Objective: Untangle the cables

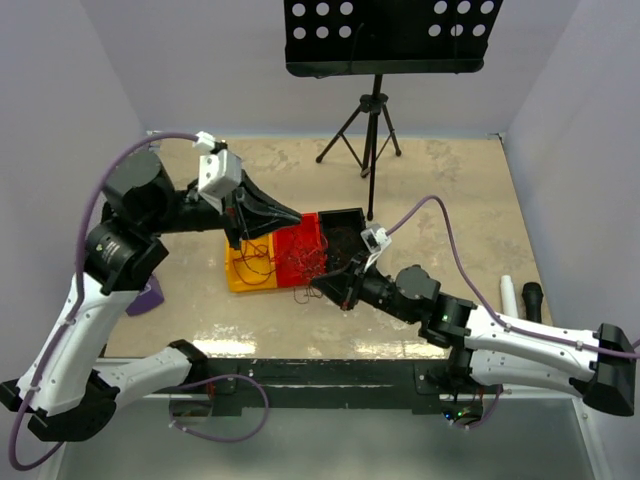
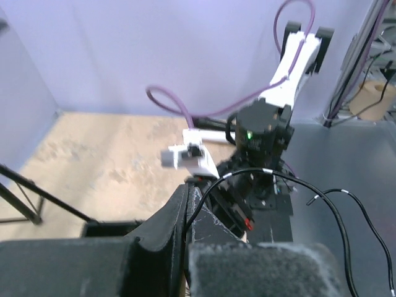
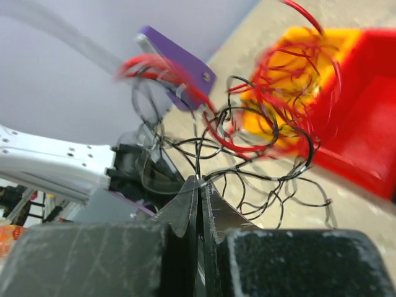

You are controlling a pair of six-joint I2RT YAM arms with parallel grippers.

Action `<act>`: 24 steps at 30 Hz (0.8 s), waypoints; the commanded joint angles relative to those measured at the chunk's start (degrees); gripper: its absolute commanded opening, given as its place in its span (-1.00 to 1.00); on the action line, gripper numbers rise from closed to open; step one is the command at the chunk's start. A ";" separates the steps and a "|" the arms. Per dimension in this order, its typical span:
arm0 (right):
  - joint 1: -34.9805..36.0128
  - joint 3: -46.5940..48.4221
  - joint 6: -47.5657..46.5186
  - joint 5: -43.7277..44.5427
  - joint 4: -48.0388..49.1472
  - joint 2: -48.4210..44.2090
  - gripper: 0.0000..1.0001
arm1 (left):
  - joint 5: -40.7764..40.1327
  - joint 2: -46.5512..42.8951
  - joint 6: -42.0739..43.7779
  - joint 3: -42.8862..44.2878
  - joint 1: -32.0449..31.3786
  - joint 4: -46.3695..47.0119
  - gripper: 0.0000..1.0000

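Note:
The cables [image 1: 298, 260] are a tangle of thin red and black wires held up in the air above a yellow bin [image 1: 240, 277] and a red bin [image 1: 297, 238]. My left gripper [image 1: 292, 215] hovers above the tangle; in the left wrist view it [image 2: 187, 189] is shut on one black cable [image 2: 322, 199] that arcs off to the right. My right gripper [image 1: 322, 286] sits at the tangle's near right edge. In the right wrist view it [image 3: 200, 180] is shut on a black cable at its tips, with the red and black loops [image 3: 260, 127] spread just beyond.
A black bin [image 1: 345, 230] adjoins the red one. A music stand's tripod [image 1: 368, 130] stands at the back, its perforated desk [image 1: 385, 35] overhead. A purple object [image 1: 148, 296] lies at the left, and white and black items [image 1: 520, 296] at the right edge.

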 commanded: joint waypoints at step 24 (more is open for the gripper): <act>0.51 -5.85 21.32 12.88 -35.59 -2.83 -1.00 | -45.01 0.45 7.68 20.78 -0.14 26.41 -1.00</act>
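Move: Some 19 cm below the left hand, and about 2 cm farther out, hangs the red-and-black cable tangle; the left fingers already grip one black cable. From the right hand, shut on black cable, the tangle is about 2 cm ahead, 4 cm left and level. The red bin stands roughly 20 cm ahead, 5 cm left and 24 cm below that hand, the black bin some 22 cm ahead and 8 cm right, equally low. Drawing apart, the two shut hands work against each other: the left keeps its black cable and rises about 18 cm away from the tangle, drifting left and lastly forward, fingers swinging upward and from rightward towards forward. The right keeps its grip on black cable and sinks some 15 cm towards the table, also going right, its fingers tipping down. ##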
